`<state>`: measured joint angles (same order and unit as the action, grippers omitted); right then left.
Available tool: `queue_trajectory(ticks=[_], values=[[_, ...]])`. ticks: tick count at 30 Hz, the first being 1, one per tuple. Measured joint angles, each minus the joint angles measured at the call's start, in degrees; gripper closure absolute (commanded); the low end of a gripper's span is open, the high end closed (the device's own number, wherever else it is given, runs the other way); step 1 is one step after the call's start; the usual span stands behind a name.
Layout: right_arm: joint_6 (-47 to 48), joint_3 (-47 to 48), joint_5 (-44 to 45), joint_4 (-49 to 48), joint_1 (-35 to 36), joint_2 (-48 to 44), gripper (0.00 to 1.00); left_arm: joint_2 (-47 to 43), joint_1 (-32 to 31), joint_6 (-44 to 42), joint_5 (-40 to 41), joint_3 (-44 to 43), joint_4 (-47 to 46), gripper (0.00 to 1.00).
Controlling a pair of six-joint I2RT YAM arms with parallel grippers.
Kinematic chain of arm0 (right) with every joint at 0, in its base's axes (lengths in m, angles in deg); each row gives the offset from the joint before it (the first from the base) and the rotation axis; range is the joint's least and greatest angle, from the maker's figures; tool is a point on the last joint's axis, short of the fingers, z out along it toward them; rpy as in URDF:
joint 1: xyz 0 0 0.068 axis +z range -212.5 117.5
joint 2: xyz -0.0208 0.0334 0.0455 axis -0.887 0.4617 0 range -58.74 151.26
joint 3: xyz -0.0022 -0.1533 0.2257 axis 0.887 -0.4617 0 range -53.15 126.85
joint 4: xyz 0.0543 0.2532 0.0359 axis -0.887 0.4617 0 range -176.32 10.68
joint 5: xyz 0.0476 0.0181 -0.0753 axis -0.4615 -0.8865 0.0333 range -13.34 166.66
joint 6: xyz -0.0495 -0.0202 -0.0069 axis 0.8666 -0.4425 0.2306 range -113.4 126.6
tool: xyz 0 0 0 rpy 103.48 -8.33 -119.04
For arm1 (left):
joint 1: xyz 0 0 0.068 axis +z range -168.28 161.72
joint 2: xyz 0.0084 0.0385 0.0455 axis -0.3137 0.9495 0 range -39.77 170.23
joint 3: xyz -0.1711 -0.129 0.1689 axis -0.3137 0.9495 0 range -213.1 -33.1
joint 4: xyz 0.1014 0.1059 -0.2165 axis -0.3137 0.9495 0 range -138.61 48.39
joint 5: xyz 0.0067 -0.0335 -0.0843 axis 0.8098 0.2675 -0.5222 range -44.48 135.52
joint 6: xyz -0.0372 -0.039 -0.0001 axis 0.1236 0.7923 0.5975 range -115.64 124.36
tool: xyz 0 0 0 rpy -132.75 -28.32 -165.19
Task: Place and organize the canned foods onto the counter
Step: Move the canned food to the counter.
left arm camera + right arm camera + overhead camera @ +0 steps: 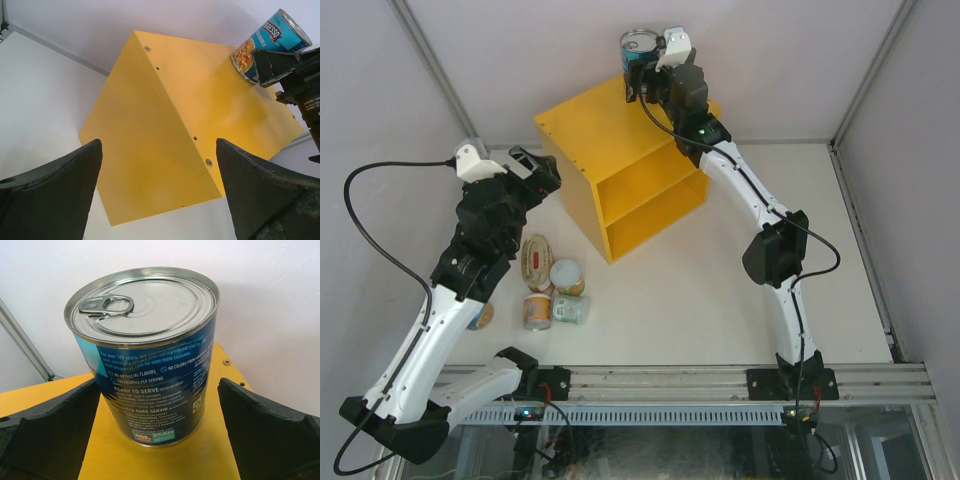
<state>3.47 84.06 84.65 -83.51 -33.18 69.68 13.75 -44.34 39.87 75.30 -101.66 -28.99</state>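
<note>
A tall blue-labelled can (pixel 639 47) (pixel 150 365) (pixel 272 40) stands upright on the far corner of the yellow counter's top (pixel 610 140) (pixel 150 125) (pixel 212 450). My right gripper (pixel 642 80) (pixel 157 382) is open around it, one finger on each side, with a clear gap on the right. My left gripper (pixel 533 166) (pixel 159 145) is open and empty, hanging left of the counter and facing its side wall. Several more canned foods lie on the table: a flat oval tin (pixel 535 258) and small round cans (pixel 567 275) (pixel 538 310) (pixel 572 308).
One more can (pixel 480 316) is partly hidden under my left arm. White enclosure walls stand close behind the counter. The counter's two open shelves (pixel 650 195) face the front right. A metal rail (pixel 670 385) runs along the near table edge.
</note>
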Motion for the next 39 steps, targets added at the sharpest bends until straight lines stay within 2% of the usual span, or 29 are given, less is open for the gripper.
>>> queue_trajectory(ticks=[6, 13, 25, 33, 39], values=[[0.0, -0.4, -0.1, -0.2, 0.0, -0.1, 0.0, 0.0, 0.0, 0.1, 0.0, 0.0, 0.1, 0.02], [0.5, -11.4, 1.2, -0.9, 1.1, -5.4, 0.0, -0.1, 0.0, 0.1, 0.0, 0.0, 0.8, 0.02], [-1.2, -32.7, 6.5, 0.0, 6.0, -28.6, 0.0, -1.1, 0.0, 1.7, 2.2, -0.2, 7.8, 0.01], [-3.5, -43.3, 12.3, 3.1, 14.3, -41.9, 0.0, -1.2, 1.0, 9.8, 8.5, -0.7, 19.2, 0.0], [-9.1, -50.2, 17.8, 8.9, 21.4, -49.5, 0.0, -3.0, 7.9, 19.5, 9.5, -0.6, 28.8, 0.0]])
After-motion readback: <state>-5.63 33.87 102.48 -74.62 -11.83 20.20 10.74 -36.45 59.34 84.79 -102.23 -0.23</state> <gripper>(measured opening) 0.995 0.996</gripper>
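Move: The soup can stands on the yellow cabinet between the right hand's open fingers, its middle about 3 cm ahead, 1 cm left and level with the hand. The cabinet's middle is roughly 9 cm back, 4 cm left and 23 cm below. From the left hand the blue can on the table is some 14 cm back, 20 cm left and 34 cm down; the oval tin is about 3 cm back and 8 cm left, the orange can 13 cm back and 7 cm left, both similarly low. With its fingers still wide open, the right hand backs off the soup can without gripping it, dipping about 3 cm and then drawing back over the cabinet towards the base, some 26 cm in all. The empty left hand, also open, swings left and down with some backward travel, about 12 cm overall, towards the blue can, its fingers tipping down and turning counter-clockwise by about 20 degrees. ##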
